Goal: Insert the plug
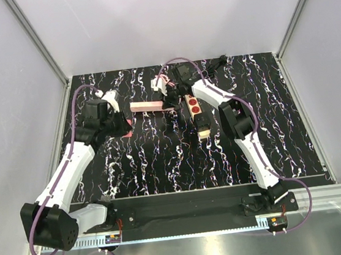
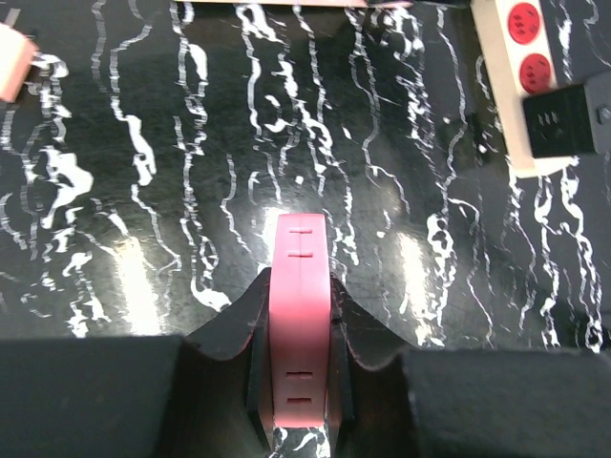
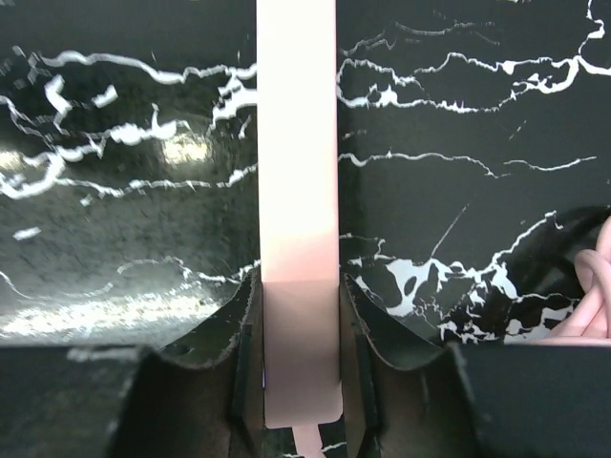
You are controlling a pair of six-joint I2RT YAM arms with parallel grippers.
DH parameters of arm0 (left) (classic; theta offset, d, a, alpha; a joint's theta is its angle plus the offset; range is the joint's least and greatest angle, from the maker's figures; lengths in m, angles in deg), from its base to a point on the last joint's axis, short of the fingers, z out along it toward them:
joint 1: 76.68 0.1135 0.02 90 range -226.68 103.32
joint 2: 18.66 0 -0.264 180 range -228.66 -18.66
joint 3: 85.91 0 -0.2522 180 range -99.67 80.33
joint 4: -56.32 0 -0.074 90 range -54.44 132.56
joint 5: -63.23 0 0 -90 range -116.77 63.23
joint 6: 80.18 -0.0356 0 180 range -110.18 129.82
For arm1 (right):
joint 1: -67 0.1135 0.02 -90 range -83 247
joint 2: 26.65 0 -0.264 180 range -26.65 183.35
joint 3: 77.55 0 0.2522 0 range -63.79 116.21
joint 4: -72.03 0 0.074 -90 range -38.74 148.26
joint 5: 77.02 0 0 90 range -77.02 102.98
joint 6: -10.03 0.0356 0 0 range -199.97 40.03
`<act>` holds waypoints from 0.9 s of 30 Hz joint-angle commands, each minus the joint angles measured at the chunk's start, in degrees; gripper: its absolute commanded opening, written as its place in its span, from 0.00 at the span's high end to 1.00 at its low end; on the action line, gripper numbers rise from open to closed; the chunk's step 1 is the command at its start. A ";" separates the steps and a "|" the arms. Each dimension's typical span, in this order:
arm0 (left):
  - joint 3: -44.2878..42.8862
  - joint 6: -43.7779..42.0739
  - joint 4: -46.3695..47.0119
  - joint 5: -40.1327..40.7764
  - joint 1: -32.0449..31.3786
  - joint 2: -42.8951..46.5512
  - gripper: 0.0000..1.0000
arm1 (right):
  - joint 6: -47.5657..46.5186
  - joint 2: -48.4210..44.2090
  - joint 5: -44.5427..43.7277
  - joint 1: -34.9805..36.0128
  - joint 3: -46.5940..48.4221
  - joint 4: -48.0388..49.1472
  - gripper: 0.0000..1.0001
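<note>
My left gripper (image 2: 301,286) is shut on a pink-red plug (image 2: 301,315), which stands up between the jaws well above the black marbled table. In the top view that gripper (image 1: 121,126) sits at the left of the mat. My right gripper (image 3: 298,286) is shut on the end of a long pale pink power strip (image 3: 297,172), with both pads against its sides. The top view shows this strip (image 1: 148,106) lying crosswise at the middle back, held at its right end by the right gripper (image 1: 169,105).
A cream power strip with red sockets (image 1: 194,107) lies beside the right arm, a black adapter (image 1: 202,122) plugged into its near end. The left wrist view shows them at the upper right (image 2: 520,57). Pink cable (image 1: 160,79) coils at the back.
</note>
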 commanded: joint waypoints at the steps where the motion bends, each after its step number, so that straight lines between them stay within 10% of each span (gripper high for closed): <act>1: 0.45 0.66 2.89 3.30 1.07 2.71 1.00 | 10.11 -0.67 8.04 0.12 7.26 -1.09 1.00; 13: -2.70 -1.70 1.40 0.14 2.57 5.08 1.00 | 43.60 -0.15 15.09 2.31 9.57 0.06 1.00; 27: -12.72 -14.72 -4.49 6.81 2.48 -7.55 1.00 | 57.16 -3.31 14.13 4.25 -4.49 -0.65 1.00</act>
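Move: The left hand holds the pink plug; the pink power strip's middle lies about 19 cm ahead, 11 cm right and 13 cm below it, with a small pink block some 14 cm ahead and 13 cm left, also 13 cm down. From the right hand, gripping the pink strip's right part, the plug is roughly 19 cm back, 17 cm left and 13 cm up; the cream strip lies 7 cm back and 12 cm right, the pink cord 14 cm ahead and 1 cm left, both slightly lower. The right hand keeps its grip on the pink strip and swings it up about 6 cm and leftward, then draws it back some 10 cm towards its base and down again to about its starting height, rolling it some 50 degrees about its length so its rear side turns up, with a slight clockwise turn, bringing it nearer the plug. Meanwhile the left hand, still pinching the plug, eases left, then up and a little forward, a few centimetres in all, tilting slightly. ##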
